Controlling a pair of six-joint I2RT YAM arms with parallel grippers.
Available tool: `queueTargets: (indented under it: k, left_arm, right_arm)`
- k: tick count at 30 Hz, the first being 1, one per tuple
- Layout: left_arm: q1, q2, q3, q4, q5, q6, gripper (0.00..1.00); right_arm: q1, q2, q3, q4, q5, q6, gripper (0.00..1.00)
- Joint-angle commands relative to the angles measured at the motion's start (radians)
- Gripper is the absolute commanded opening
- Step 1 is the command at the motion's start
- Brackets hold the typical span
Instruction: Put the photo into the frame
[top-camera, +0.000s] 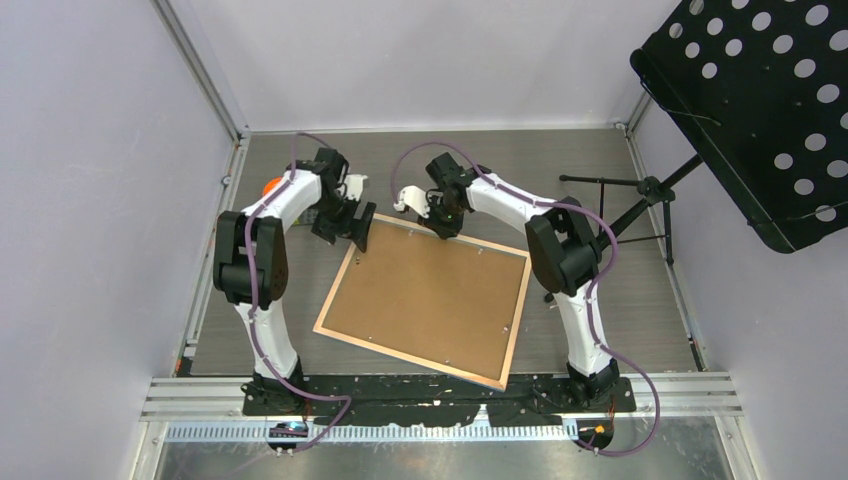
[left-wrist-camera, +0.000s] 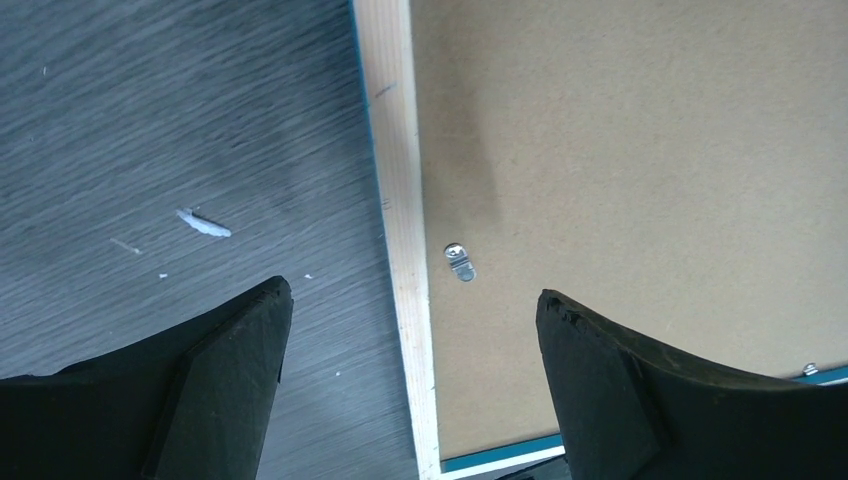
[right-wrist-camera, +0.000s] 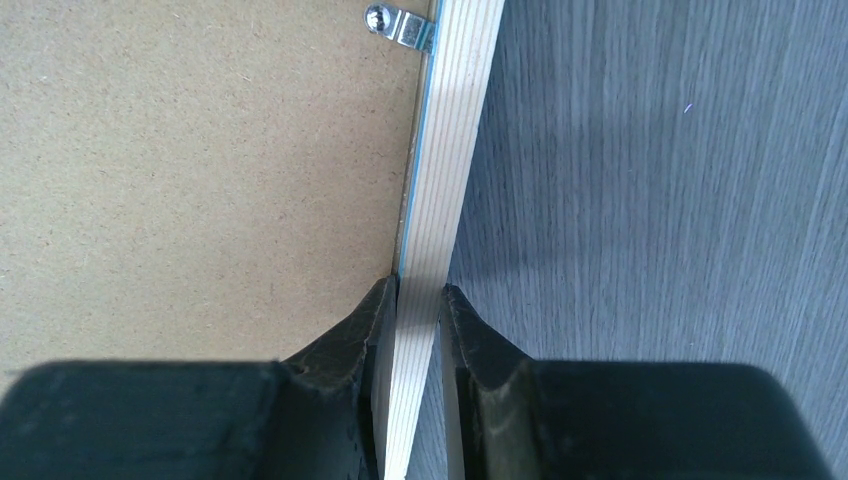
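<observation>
The frame (top-camera: 338, 272) lies on the table with its light wood back up, and a plain brown backing board (top-camera: 425, 300) fills it. No photo shows in any view. My right gripper (top-camera: 443, 232) is shut on the frame's far rail (right-wrist-camera: 450, 150), one finger on the board side and one outside (right-wrist-camera: 418, 300). My left gripper (top-camera: 358, 232) hangs open over the far left corner. Its jaws stand wide on either side of the left rail (left-wrist-camera: 400, 200) and touch nothing (left-wrist-camera: 410, 310). A thin blue edge shows at the corner.
Small metal clips (left-wrist-camera: 459, 262) (right-wrist-camera: 400, 25) sit on the board near the rails. A black perforated music stand (top-camera: 760, 110) on a tripod (top-camera: 640, 200) stands at the right. An orange thing (top-camera: 270, 185) peeks from behind the left arm. A white scrap (left-wrist-camera: 205, 225) lies on the table.
</observation>
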Motion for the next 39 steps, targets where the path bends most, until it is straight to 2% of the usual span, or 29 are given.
queueTargets:
  k: [1, 17, 27, 39]
  left_arm:
    - [-0.018, -0.024, -0.033, 0.038, -0.067, 0.003, 0.89]
    - [-0.072, -0.024, -0.064, 0.057, -0.168, 0.003, 0.75]
    - [-0.105, -0.065, -0.132, 0.09, -0.199, 0.001, 0.74]
    - [-0.119, -0.09, -0.171, 0.104, -0.205, 0.004, 0.67]
  right_arm:
    - [0.021, -0.052, -0.028, -0.027, -0.044, 0.006, 0.06]
    - [0.021, -0.067, -0.057, -0.001, -0.062, 0.026, 0.06]
    - [0.02, -0.095, -0.116, 0.015, -0.068, -0.005, 0.06]
    - [0.022, -0.114, -0.134, 0.025, -0.072, -0.023, 0.06]
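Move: The metal clip beside the middle of the frame's left bar lies about 2 cm back and 2 cm to the right of the open left hand, some 4 cm below it. That bar's middle is about 3 cm back of the left hand, in line between its fingers; the far-left corner is 11 cm ahead and 5 cm right. From the right hand, which holds the far bar, the left clip is about 18 cm left and 7 cm back; the far-bar clip is 7 cm left, level with it. Towards the clip and the frame's left bar, the left hand sinks about 3 cm and draws back some 3.5 cm, in two steps with a near pause between. It rolls about 10 degrees so its fingers point straighter down, and closes them by about a quarter of their range, still astride the bar. Its right fingertip ends close beside the clip; contact can't be made out. The right hand keeps its pinch on the far bar, first holding still, then pulling back about 1.5 cm. ##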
